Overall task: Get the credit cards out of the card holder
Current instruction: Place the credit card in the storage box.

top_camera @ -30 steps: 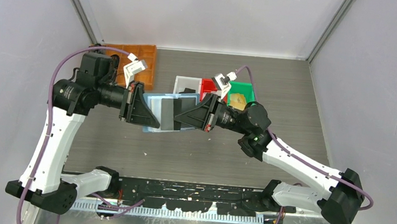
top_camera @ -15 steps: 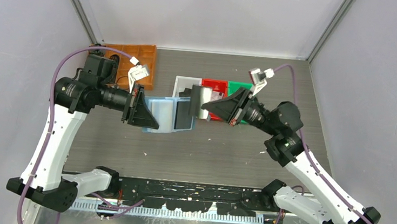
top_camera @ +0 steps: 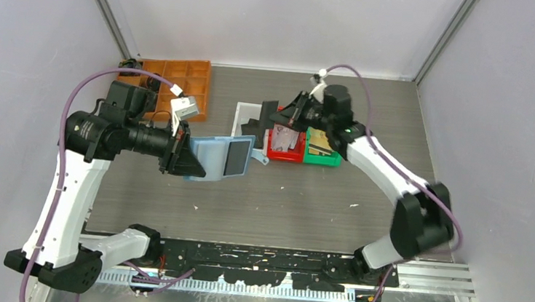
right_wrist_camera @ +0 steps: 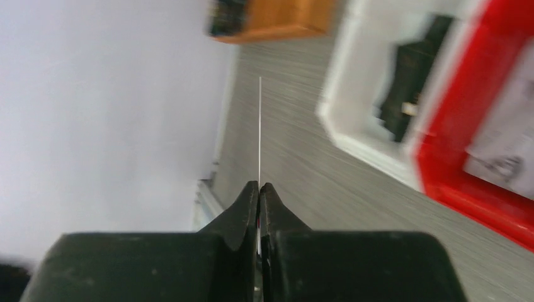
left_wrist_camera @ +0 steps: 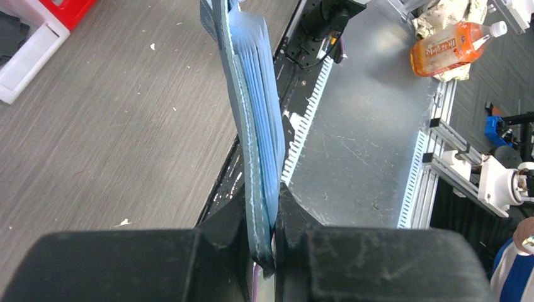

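Note:
My left gripper is shut on the left edge of the open teal-blue card holder, holding it above the table. A dark card sits in its right half. In the left wrist view the card holder shows edge-on between the fingers of the left gripper. My right gripper is shut on one credit card over the white bin. In the right wrist view that credit card is a thin edge-on line rising from the right gripper. Pale credit cards lie in the red bin.
A green bin with a yellowish card stands right of the red bin. An orange divided tray sits at the back left. The white bin holds a black object. Walls enclose the table on three sides.
The right gripper has drawn a card away from the holder and swung back and right over the bins. The left gripper still holds the holder, shifted slightly.

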Robot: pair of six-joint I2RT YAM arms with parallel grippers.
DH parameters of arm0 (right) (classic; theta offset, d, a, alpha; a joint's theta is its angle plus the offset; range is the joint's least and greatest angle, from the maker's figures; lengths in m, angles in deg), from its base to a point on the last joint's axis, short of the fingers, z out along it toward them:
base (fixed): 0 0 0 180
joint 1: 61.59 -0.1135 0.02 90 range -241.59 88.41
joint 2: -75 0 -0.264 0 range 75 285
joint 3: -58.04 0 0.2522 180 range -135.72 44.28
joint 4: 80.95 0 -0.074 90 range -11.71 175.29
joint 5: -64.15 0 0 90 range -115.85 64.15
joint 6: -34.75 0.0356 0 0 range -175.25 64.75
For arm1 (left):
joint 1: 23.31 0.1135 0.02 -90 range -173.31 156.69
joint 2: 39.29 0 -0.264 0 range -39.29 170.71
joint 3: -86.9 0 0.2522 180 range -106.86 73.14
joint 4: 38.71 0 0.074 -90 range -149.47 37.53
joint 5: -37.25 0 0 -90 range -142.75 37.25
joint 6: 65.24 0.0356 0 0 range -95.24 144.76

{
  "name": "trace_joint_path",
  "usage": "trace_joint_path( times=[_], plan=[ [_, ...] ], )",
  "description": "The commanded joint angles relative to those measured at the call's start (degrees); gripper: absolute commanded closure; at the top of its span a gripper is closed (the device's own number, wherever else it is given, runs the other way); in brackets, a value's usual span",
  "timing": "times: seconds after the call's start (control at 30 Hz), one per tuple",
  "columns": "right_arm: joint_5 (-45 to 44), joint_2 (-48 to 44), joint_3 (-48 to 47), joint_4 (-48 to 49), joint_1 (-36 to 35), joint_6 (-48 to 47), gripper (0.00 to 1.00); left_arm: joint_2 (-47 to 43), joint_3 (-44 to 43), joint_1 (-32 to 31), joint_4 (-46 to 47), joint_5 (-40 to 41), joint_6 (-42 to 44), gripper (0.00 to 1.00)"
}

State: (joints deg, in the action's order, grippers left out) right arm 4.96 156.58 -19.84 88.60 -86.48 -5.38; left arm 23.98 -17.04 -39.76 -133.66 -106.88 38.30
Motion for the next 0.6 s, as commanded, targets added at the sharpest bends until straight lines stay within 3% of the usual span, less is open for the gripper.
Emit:
trace_joint_path(
  times=[0.0, 0.27, 0.57],
  plan=[
    [-5.89, 9.48, -6.72, -5.11, -2.18, -5.08, 0.99, -1.94, 0.44, -0.16, 3.16, 0.44, -1.72, 1.0],
    [-16.47, 27.22, -18.49, -9.55, -6.97, -6.14, 0.99, -2.33, -1.13, -0.16, 3.67, -0.77, -2.63, 1.0],
    [-21.42, 35.89, -27.74, -12.71, -9.04, -7.96, 0.99, -3.74, 0.31, -0.17, 3.98, -1.97, -2.38, 1.0]
  ],
)
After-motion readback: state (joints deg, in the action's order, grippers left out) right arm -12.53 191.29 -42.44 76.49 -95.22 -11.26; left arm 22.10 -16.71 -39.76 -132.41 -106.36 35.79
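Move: The right hand already carries a black card; the white storage box it is bound for has its middle about 12 cm ahead, some 9 cm to the left and roughly 26 cm below. At the same low level the red box stands about 12 cm ahead and 1 cm to the right, the green box 12 cm ahead and 11 cm to the right. From the left hand the white box lies some 32 cm ahead, 8 cm to the right and 32 cm down. Down in a fast plunge that then slows, some 17 cm in all, the right hand brings the held card to the white box, also working about 8 cm forward and 7 cm left. Its fingers stay shut on the card and tip roughly 25 degrees further down, so that the card slants over the box. The left hand stays nearly in place, still pinching the card holder. ##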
